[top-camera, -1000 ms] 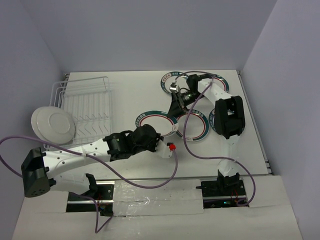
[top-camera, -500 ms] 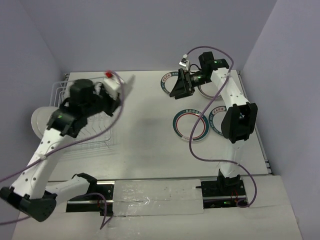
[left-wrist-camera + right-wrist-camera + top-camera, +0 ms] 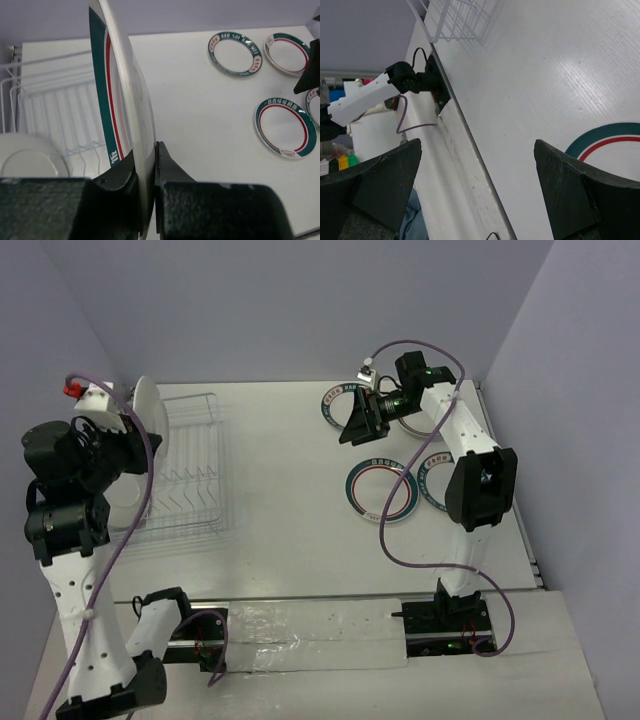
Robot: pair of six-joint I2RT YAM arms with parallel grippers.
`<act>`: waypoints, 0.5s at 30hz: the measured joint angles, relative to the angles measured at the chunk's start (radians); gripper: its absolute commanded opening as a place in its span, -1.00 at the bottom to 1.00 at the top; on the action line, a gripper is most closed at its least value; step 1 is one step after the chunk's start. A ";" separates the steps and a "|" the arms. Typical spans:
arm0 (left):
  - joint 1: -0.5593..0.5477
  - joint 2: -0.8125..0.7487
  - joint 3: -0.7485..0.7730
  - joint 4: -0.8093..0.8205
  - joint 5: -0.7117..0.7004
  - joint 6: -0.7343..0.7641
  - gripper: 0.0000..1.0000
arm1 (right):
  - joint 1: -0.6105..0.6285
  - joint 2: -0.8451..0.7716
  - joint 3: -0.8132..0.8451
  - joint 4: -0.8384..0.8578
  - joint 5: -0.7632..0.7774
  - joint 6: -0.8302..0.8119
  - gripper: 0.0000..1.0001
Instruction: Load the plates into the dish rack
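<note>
My left gripper (image 3: 128, 435) is shut on a teal-rimmed plate (image 3: 148, 412) and holds it on edge above the left end of the dish rack (image 3: 190, 465). In the left wrist view the jaws (image 3: 147, 170) pinch the plate's (image 3: 125, 100) lower rim. A plain white plate underside (image 3: 27, 155) leans in the rack (image 3: 60, 105). My right gripper (image 3: 352, 425) is open and empty beside a far plate (image 3: 333, 400). Two more plates (image 3: 382, 490) (image 3: 432, 492) lie on the table under the right arm. The left wrist view shows a further far plate (image 3: 287, 50).
The right wrist view shows the open fingers (image 3: 590, 195), a teal plate rim (image 3: 610, 135), the table's front rail (image 3: 470, 150) and a rack corner (image 3: 455, 20). Purple cables (image 3: 400, 530) loop over the table. Walls close in at the back and sides.
My left arm has taken the teal-rimmed plate from my right gripper above the table's middle and carried it up and left to the rack's left end. My right gripper has drawn back toward the far plates.
</note>
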 measured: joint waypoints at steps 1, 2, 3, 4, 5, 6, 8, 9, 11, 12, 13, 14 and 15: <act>0.052 0.022 0.011 -0.026 0.035 0.011 -1.00 | 0.001 -0.006 -0.008 0.005 0.000 -0.004 1.00; 0.093 0.047 0.022 -0.048 0.070 0.018 -1.00 | 0.002 -0.011 -0.013 0.006 0.000 -0.008 1.00; 0.156 0.089 0.042 -0.078 0.130 0.039 -1.00 | 0.004 -0.015 -0.020 0.010 -0.001 -0.014 1.00; 0.219 0.136 0.072 -0.114 0.193 0.057 -1.00 | 0.007 -0.019 -0.026 0.013 -0.002 -0.019 1.00; 0.272 0.181 0.098 -0.138 0.243 0.084 -1.00 | 0.009 -0.021 -0.031 0.014 -0.002 -0.023 1.00; 0.334 0.240 0.132 -0.172 0.293 0.114 -1.00 | 0.011 -0.023 -0.037 0.017 -0.003 -0.028 1.00; 0.416 0.364 0.206 -0.235 0.365 0.178 -1.00 | 0.014 -0.025 -0.049 0.017 -0.006 -0.041 1.00; 0.444 0.417 0.235 -0.260 0.387 0.209 -1.00 | 0.015 -0.025 -0.056 0.018 -0.006 -0.047 1.00; 0.484 0.504 0.282 -0.313 0.418 0.268 -1.00 | 0.015 -0.025 -0.068 0.019 -0.008 -0.056 1.00; 0.504 0.534 0.292 -0.334 0.430 0.298 -1.00 | 0.015 -0.025 -0.075 0.019 -0.010 -0.062 1.00; 0.519 0.557 0.297 -0.359 0.438 0.327 -1.00 | 0.015 -0.025 -0.079 0.019 -0.010 -0.067 1.00; 0.533 0.573 0.299 -0.386 0.447 0.356 -1.00 | 0.015 -0.025 -0.083 0.021 -0.011 -0.071 1.00; 0.545 0.583 0.299 -0.412 0.455 0.382 -1.00 | 0.015 -0.025 -0.087 0.022 -0.013 -0.075 1.00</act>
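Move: The left hand already pinches a plate on edge. The slots it is bound for, at the dish rack's left end, lie about 6 cm ahead, some 15 cm left and 28 cm below. The loaded plates lean about 19 cm left of the hand and 6 cm ahead, and the rack's middle is roughly 12 cm ahead and 7 cm left. From the idle right hand, those slots are about 57 cm left, 4 cm back and 13 cm below. The left arm swings the held plate some 13 cm to the left towards the rack's left end, sinking about 8 cm steadily and reaching roughly 5 cm forward, with the forward reach dying out at the end. On the way the wrist tips the fingers about 20 degrees further down and lets the hand's left side drop slightly, while the fingers keep their pinch on the plate. ##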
